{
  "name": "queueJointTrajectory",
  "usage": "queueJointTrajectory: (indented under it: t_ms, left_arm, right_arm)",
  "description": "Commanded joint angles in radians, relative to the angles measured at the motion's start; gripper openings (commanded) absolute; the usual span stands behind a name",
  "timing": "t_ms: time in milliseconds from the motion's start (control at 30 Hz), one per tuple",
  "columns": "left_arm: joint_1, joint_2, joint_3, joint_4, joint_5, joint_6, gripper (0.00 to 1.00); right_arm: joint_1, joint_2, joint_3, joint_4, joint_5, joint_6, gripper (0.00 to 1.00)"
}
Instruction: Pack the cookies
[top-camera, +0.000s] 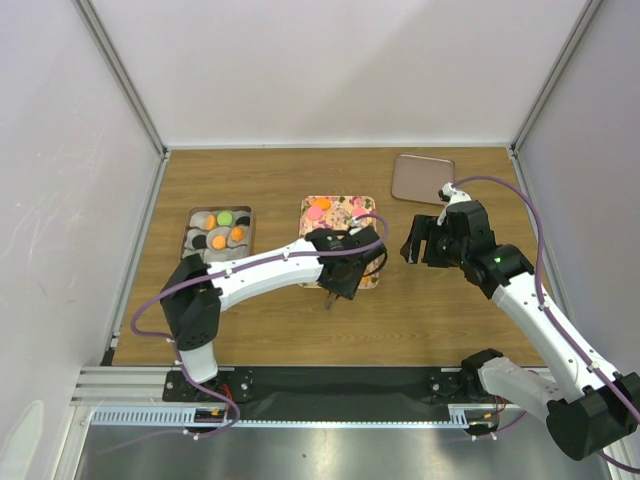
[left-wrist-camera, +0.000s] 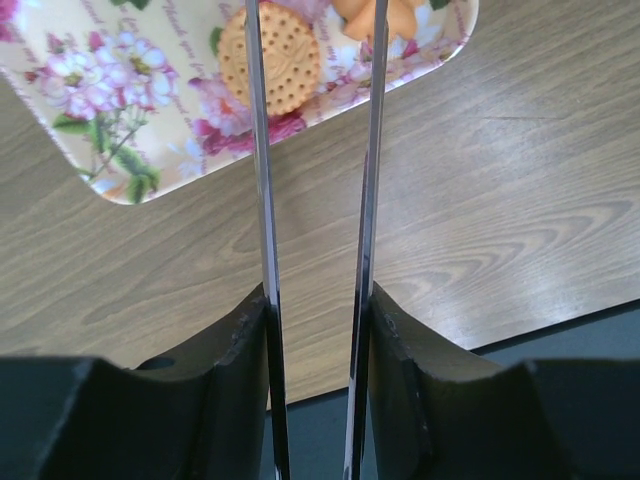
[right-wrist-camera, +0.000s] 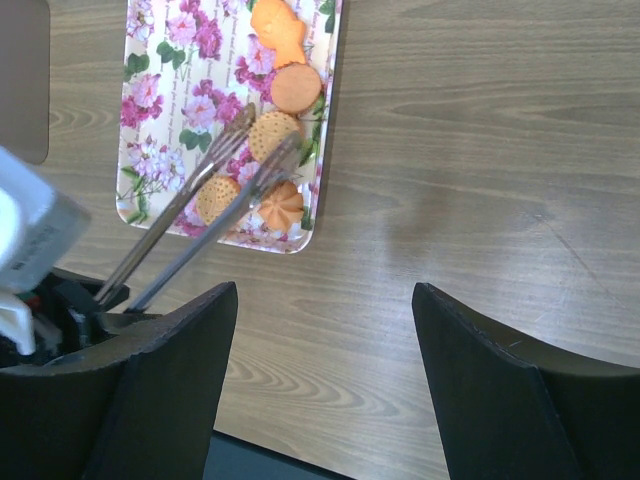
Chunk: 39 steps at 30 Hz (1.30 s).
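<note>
My left gripper (left-wrist-camera: 318, 300) is shut on a pair of metal tongs (left-wrist-camera: 262, 180), whose two arms run up to the flowered tray (left-wrist-camera: 120, 110). The tong tips straddle a round tan cookie (left-wrist-camera: 285, 55), with an orange cookie (left-wrist-camera: 395, 15) beside it. In the right wrist view the tongs (right-wrist-camera: 190, 235) reach over several cookies (right-wrist-camera: 272, 132) near the tray's near corner (right-wrist-camera: 160, 120). My right gripper (right-wrist-camera: 325, 300) hangs open over bare wood with nothing between its fingers. From above, the left gripper (top-camera: 345, 270) is at the tray's front edge and the right gripper (top-camera: 425, 245) is to its right.
A grey box (top-camera: 243, 212) at the left holds coloured cookies (top-camera: 226, 217) in paper cups. A flat brownish lid (top-camera: 422, 178) lies at the back right. White walls and metal posts enclose the wooden table (top-camera: 400, 310).
</note>
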Motion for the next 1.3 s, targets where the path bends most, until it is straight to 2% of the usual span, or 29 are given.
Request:
queueJointTrajectory:
  t_ms: [0, 300, 533, 1000, 1133, 1267]
  left_arm:
    - [0.017, -0.102, 0.011, -0.006, -0.040, 0.021, 0.40]
    - [0.047, -0.221, -0.074, -0.029, -0.066, -0.002, 0.39]
    - [0.146, -0.410, -0.222, -0.051, -0.066, -0.035, 0.39]
    - [0.452, -0.752, -0.431, -0.149, -0.072, -0.049, 0.40]
    - [0.586, -0.806, -0.483, -0.144, -0.048, -0.019, 0.40]
    - [0.663, -0.818, -0.514, -0.135, -0.031, 0.011, 0.40]
  right_arm:
    - [-0.003, -0.003, 0.006, 0.034, -0.009, -0.005, 0.77]
    - [-0.003, 0.004, 0.012, 0.044, -0.023, -0.005, 0.77]
    - [-0.003, 0.024, 0.007, 0.070, -0.046, -0.001, 0.77]
    - [0.038, 0.090, 0.009, 0.141, -0.086, 0.016, 0.77]
    - [0.062, 0.124, 0.012, 0.173, -0.090, 0.018, 0.77]
    - [0.075, 0.156, 0.014, 0.196, -0.101, 0.019, 0.77]
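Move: Left and ahead lies the box with cups, its middle some 28 cm to the left of the left hand, 11 cm farther out and 8 cm below; this hand holds the tongs, already closed round a cookie. On the flowered tray the dotted cookie lies about 3 cm ahead and 1 cm left, the flower-shaped cookie 3 cm ahead and 4 cm right, both about 9 cm below. From the empty right hand the box is about 41 cm left, 3 cm ahead and 17 cm down. Lifting the tongs off the flowered tray with the cookie still pinched in their tips, the left hand climbs about 4 cm, then sweeps roughly 25 cm left towards the box, easing down a little at the end and turning about 35 degrees counter-clockwise. Its squeeze on the tongs rises slightly. The right hand, open and empty, drifts some 5 cm left towards the tray, sinking slightly. ##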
